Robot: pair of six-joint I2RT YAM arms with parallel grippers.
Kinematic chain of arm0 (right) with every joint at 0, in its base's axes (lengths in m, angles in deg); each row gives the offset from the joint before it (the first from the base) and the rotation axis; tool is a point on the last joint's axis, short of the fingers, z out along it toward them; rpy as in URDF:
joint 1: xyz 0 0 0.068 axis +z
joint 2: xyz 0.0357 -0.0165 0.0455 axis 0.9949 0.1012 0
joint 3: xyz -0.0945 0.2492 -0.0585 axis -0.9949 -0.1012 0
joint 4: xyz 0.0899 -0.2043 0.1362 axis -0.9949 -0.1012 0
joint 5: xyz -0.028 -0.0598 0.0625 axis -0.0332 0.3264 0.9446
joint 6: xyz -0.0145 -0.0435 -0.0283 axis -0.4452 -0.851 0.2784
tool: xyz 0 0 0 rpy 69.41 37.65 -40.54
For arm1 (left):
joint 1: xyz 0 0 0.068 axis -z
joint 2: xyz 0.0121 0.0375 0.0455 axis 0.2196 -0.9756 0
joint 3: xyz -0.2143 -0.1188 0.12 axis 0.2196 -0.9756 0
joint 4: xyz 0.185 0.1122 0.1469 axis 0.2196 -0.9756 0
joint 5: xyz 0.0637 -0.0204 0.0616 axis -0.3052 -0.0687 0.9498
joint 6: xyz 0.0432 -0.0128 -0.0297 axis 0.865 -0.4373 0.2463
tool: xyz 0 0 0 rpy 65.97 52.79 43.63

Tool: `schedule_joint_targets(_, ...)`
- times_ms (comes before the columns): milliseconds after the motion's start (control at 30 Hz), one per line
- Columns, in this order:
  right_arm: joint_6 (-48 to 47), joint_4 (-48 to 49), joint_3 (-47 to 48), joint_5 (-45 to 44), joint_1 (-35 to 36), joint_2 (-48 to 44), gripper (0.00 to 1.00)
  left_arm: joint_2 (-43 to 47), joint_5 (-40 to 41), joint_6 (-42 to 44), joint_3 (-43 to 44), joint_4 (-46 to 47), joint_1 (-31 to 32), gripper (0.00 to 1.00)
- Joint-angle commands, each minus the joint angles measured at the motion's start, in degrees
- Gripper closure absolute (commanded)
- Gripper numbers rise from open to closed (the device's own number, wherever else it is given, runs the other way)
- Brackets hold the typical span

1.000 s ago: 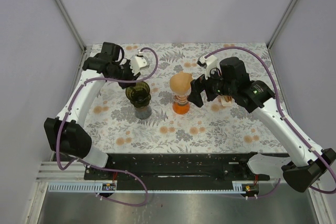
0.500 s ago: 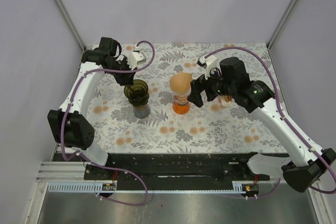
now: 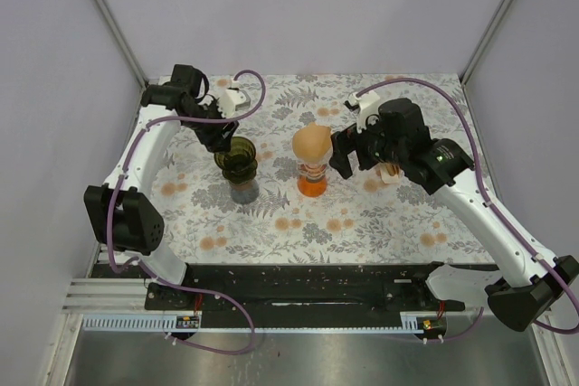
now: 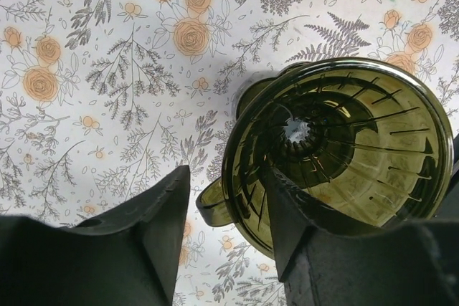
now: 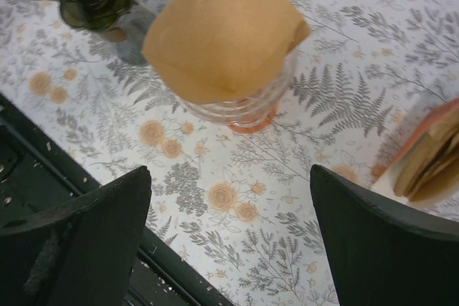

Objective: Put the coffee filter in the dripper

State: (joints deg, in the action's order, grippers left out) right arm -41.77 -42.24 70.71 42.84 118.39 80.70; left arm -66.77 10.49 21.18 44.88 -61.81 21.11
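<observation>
A brown paper coffee filter (image 3: 310,143) (image 5: 222,37) sits domed on top of a clear dripper with an orange base (image 3: 312,183) (image 5: 244,109) in the middle of the table. My right gripper (image 3: 342,155) (image 5: 229,198) hangs just right of it, wide open and empty. A dark green ribbed dripper (image 3: 236,157) (image 4: 337,148) stands to the left on a clear cup (image 3: 244,192), with no filter in it. My left gripper (image 3: 220,142) (image 4: 226,206) is open at its rim; the dripper's handle (image 4: 211,209) lies between the parted fingers.
A holder with a stack of brown filters (image 3: 389,172) (image 5: 430,155) stands right of the orange dripper, under my right arm. A floral cloth (image 3: 362,223) covers the table. Grey walls close in the left, right and back. A black rail (image 3: 308,291) runs along the near edge.
My left gripper has opened off the green dripper's rim after shifting it slightly left. My right gripper has drawn back a little from the filter.
</observation>
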Motion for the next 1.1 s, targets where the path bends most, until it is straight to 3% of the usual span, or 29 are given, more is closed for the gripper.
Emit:
schedule_joint_targets(0,4.0,0.4,2.6,-14.2,-0.2,-0.5,0.01,2.9,-0.7,-0.9,1.6,2.1,-0.3,0.48)
schedule_joint_targets(233,9.5,0.9,2.3,-20.7,-8.2,-1.2,0.03,5.8,-0.6,-2.1,1.3,4.8,-0.4,0.43)
schedule_joint_targets(300,10.5,2.2,1.4,-20.5,-11.8,-1.7,0.11,6.7,-0.5,-2.4,0.9,5.7,-0.4,0.40)
schedule_joint_targets(400,10.9,3.7,0.2,-23.4,-15.4,-0.7,0.36,7.8,0.6,-4.3,0.6,7.4,-0.4,0.39)
schedule_joint_targets(533,10.9,6.1,-1.4,-24.8,-19.2,3.9,0.53,10.7,1.0,-8.1,-0.4,10.7,-0.5,0.38)
schedule_joint_targets(567,10.5,7.0,-1.8,-24.7,-20.0,5.3,0.55,11.9,1.3,-9.5,-0.9,12.1,-0.5,0.29)
schedule_joint_targets(633,9.9,8.7,-2.0,-24.4,-21.4,8.4,0.59,14.4,2.4,-12.1,-2.5,15.4,-0.5,0.23)
schedule_joint_targets(733,8.0,10.2,-1.0,-23.8,-21.8,13.5,0.63,17.6,4.8,-16.0,-4.8,20.1,-0.5,0.21)
schedule_joint_targets(833,5.5,11.2,0.9,-23.2,-21.8,18.0,0.60,21.2,6.6,-19.3,-8.2,25.0,-0.6,0.12)
schedule_joint_targets(967,0.0,11.0,3.2,-25.0,-21.8,22.6,0.61,21.8,6.5,-23.5,-9.7,26.1,-1.6,0.11)
schedule_joint_targets(1067,1.2,10.4,4.4,-24.6,-21.9,24.5,0.63,21.9,4.1,-24.5,-10.9,26.1,-2.4,0.11)
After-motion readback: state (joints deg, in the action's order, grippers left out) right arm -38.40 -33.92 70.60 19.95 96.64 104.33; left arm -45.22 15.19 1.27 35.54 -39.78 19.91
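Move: The filter holder stands about 18 cm ahead of the right hand, 15 cm to its right and some 23 cm below. The clear dripper, already with a filter in it, is roughly 10 cm ahead of that hand and 7 cm left, 18 cm down. The green dripper, on its glass, has its middle about 3 cm back, 5 cm right and 4 cm below the left hand, whose fingers straddle its handle; the clear dripper is some 26 cm to that hand's right, 1 cm ahead and 10 cm down. The filters in their holder are what the right hand heads for: it sweeps level to the right and forward, away from the clear dripper, turning clockwise some 45 degrees, then sinks about 12 cm over them while still reaching forward, fingers narrowing from wide to under half open. The left hand, already loosened, rises about 11 cm clear of the green dripper, opening wider and tilting its fingers up towards forward. ##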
